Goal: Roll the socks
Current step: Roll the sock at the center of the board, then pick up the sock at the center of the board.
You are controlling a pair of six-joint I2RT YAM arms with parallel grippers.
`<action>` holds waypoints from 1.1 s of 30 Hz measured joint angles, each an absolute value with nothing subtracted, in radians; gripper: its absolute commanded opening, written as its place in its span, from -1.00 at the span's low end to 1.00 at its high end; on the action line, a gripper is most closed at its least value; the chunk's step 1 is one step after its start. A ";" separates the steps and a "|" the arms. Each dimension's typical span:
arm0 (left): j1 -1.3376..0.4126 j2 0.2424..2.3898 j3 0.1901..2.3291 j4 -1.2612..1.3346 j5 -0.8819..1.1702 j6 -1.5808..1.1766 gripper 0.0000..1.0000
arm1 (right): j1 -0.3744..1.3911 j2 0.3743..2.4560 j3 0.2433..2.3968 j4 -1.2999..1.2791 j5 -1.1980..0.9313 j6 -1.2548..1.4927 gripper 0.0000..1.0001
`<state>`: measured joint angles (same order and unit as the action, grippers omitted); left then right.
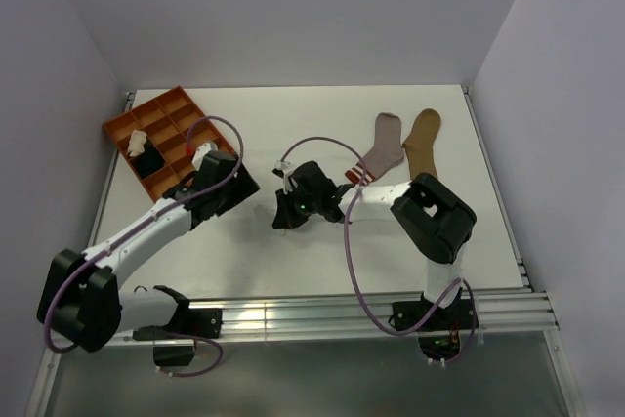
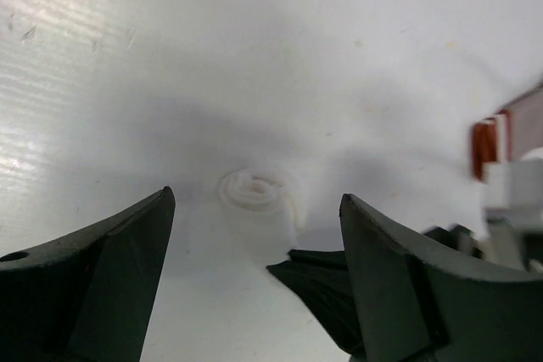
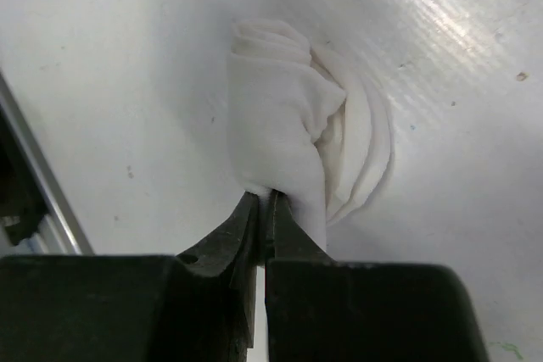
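A white sock [image 3: 293, 120], rolled into a bundle, lies on the table. My right gripper [image 3: 265, 203] is shut on the roll's near edge, pinching a fold of fabric. In the left wrist view the same roll [image 2: 254, 191] shows its spiral end. My left gripper [image 2: 256, 201] stands open just short of it, with nothing between its fingers. The right gripper's dark fingertips [image 2: 327, 281] reach the roll from below. From above, the left gripper [image 1: 254, 183] and right gripper [image 1: 285, 217] meet at mid-table and hide the roll. A grey sock [image 1: 383, 148] with a red-striped cuff and a tan sock [image 1: 423, 142] lie flat at back right.
An orange compartment tray [image 1: 168, 104] sits at the back left, holding a cream roll [image 1: 137, 141] and a black roll [image 1: 148, 161]. The grey sock's red-striped cuff [image 2: 485, 146] shows at the right edge of the left wrist view. Purple cables loop over both arms.
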<state>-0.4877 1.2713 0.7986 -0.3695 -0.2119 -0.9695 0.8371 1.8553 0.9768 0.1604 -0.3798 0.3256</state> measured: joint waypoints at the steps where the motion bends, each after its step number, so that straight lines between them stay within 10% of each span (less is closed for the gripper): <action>1: -0.487 1.236 0.775 -0.343 -0.212 -0.975 0.66 | 0.831 1.859 0.980 0.158 -0.403 0.334 -1.00; 33: -0.624 1.147 0.295 0.141 -0.094 -1.225 0.07 | 0.699 2.070 0.837 0.654 -0.907 1.037 -1.00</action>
<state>-0.6235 1.1473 0.2951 0.1410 -0.0940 -1.2247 0.6994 2.0701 0.8371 0.6544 -0.9070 1.0374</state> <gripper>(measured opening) 0.559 0.037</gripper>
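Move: The rolled end of the white sock lies below the left hand, roughly 3 cm back, 4 cm to its right and 8 cm lower. The tray's middle is some 15 cm ahead of that hand and 17 cm to its left; the grey sock is about 15 cm ahead and 34 cm to its right. The right hand already pinches the white sock, with the roll about 3 cm to its left and slightly lower. Back and down, about 7 cm each and a little to the right, the left hand comes onto the white roll after a small lift, its left side rolling down some 20 degrees while its open fingers narrow around the roll. The right hand keeps its pinch, draws the sock about 4 cm back and rolls about 45 degrees, its forward side tipping down. ##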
